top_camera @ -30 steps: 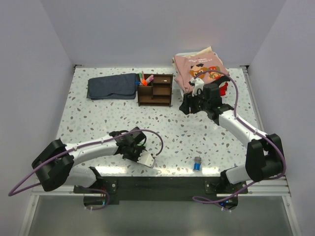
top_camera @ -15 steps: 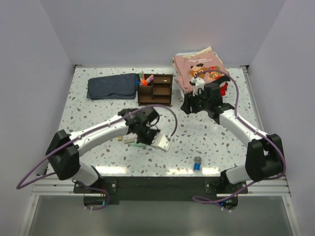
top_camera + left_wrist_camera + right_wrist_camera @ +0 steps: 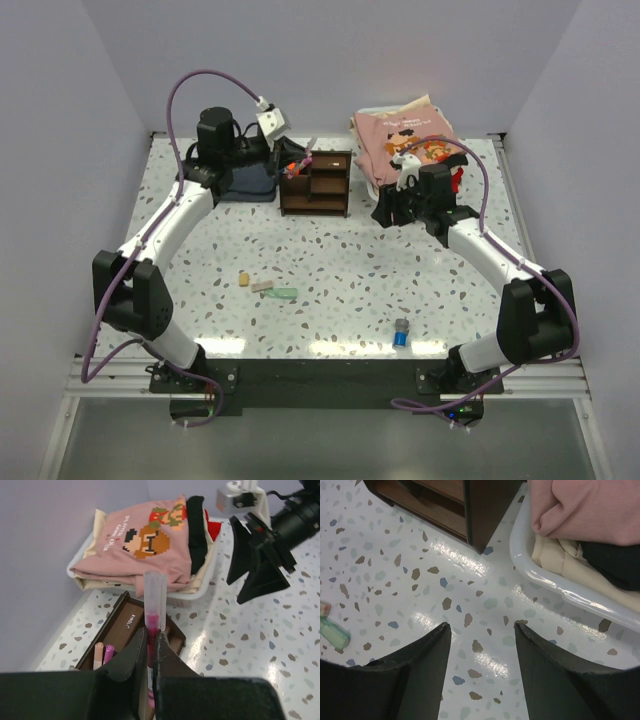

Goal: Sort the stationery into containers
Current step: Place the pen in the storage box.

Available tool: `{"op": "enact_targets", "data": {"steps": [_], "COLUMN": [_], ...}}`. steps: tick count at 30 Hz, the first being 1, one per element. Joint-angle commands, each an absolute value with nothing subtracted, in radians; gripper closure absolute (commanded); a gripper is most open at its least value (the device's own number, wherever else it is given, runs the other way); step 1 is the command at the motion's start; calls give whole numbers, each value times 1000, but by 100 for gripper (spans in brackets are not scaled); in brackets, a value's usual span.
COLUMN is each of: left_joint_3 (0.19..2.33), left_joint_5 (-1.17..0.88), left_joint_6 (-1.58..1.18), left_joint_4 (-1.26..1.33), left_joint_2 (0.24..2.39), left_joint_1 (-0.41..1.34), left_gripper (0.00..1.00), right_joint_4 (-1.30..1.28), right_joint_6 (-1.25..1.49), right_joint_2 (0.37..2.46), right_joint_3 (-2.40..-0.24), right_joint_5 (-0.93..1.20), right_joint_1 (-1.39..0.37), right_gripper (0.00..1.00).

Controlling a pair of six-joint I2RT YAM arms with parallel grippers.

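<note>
My left gripper (image 3: 150, 630) is shut on a pink pen (image 3: 151, 650) with a clear cap (image 3: 155, 590), held upright above the left end of the dark brown organiser (image 3: 125, 625). An orange and a purple pen (image 3: 107, 654) stand in its end compartment. From above, the left gripper (image 3: 285, 158) is at the organiser's (image 3: 318, 184) left side. My right gripper (image 3: 482, 630) is open and empty over bare table, just right of the organiser (image 3: 485, 510). A tan eraser (image 3: 244, 280), a green eraser (image 3: 285, 293) and a blue-capped bottle (image 3: 401, 335) lie on the near table.
The white bin (image 3: 560, 582) with pink clothes (image 3: 405, 135) sits at the back right, close to my right gripper (image 3: 392, 214). A dark blue cloth (image 3: 255, 182) lies left of the organiser, partly under the left arm. A small pale item (image 3: 262, 286) lies between the erasers.
The left arm closed on the pink pen near the table's front and swung it to the back, over the organiser. The erasers it covered now show. The right arm has barely moved.
</note>
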State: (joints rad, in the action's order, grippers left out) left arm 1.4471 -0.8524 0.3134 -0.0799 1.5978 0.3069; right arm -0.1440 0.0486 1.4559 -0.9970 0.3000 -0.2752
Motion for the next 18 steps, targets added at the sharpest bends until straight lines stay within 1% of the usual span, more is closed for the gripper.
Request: {"op": "enact_targets", "data": {"steps": [1,4,7,11,18], "left_joint_3": [1400,1405,1433,1450,1419], "left_joint_5": [-890,-871,-854,-862,-853], "left_joint_6": [-47,-127,-179,-193,-212], "left_joint_4": [495,619,676,680,724], "left_joint_2": [1653,1715,1772,1828,1902], "left_joint_1": [264,244,235,232,221], "left_gripper": [100,100,100,100,100], "right_joint_4": [-146,-147,-146,-146,-152], "right_joint_6": [41,38,41,37,21], "right_joint_2": [1460,1466,1471,1482,1511], "right_joint_3": [-1049,-1048,-1039,-1034,-1061], "right_joint_5": [287,287,287,287,282], "right_joint_1": [-268,-267,-267,-265,-265], "right_gripper": [42,42,42,42,42]}}
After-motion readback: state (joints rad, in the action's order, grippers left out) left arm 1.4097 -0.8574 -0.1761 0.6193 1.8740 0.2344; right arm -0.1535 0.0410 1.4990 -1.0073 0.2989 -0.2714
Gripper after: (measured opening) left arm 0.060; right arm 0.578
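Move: My left hand already holds the pink pen some 30 cm above the table. The storage box lies about 10 cm ahead, a couple of centimetres to the right and 26 cm below; the pens standing in it are about 12 cm ahead, 3 cm left and 20 below. The clothes basket is 18 cm ahead and 29 right, the blue cloth 18 ahead and 22 left. From my right hand, the storage box is about 12 cm ahead, 17 left and 9 below. Keeping my left fingers shut on the pen, I carry it forward about 8 cm, quickly at first and then easing, to bring it over the storage box. On the way I tilt the fingertips, which point to my right, up by some 20 degrees until they are a little above level, and near the end I start sinking, about 2 cm. ##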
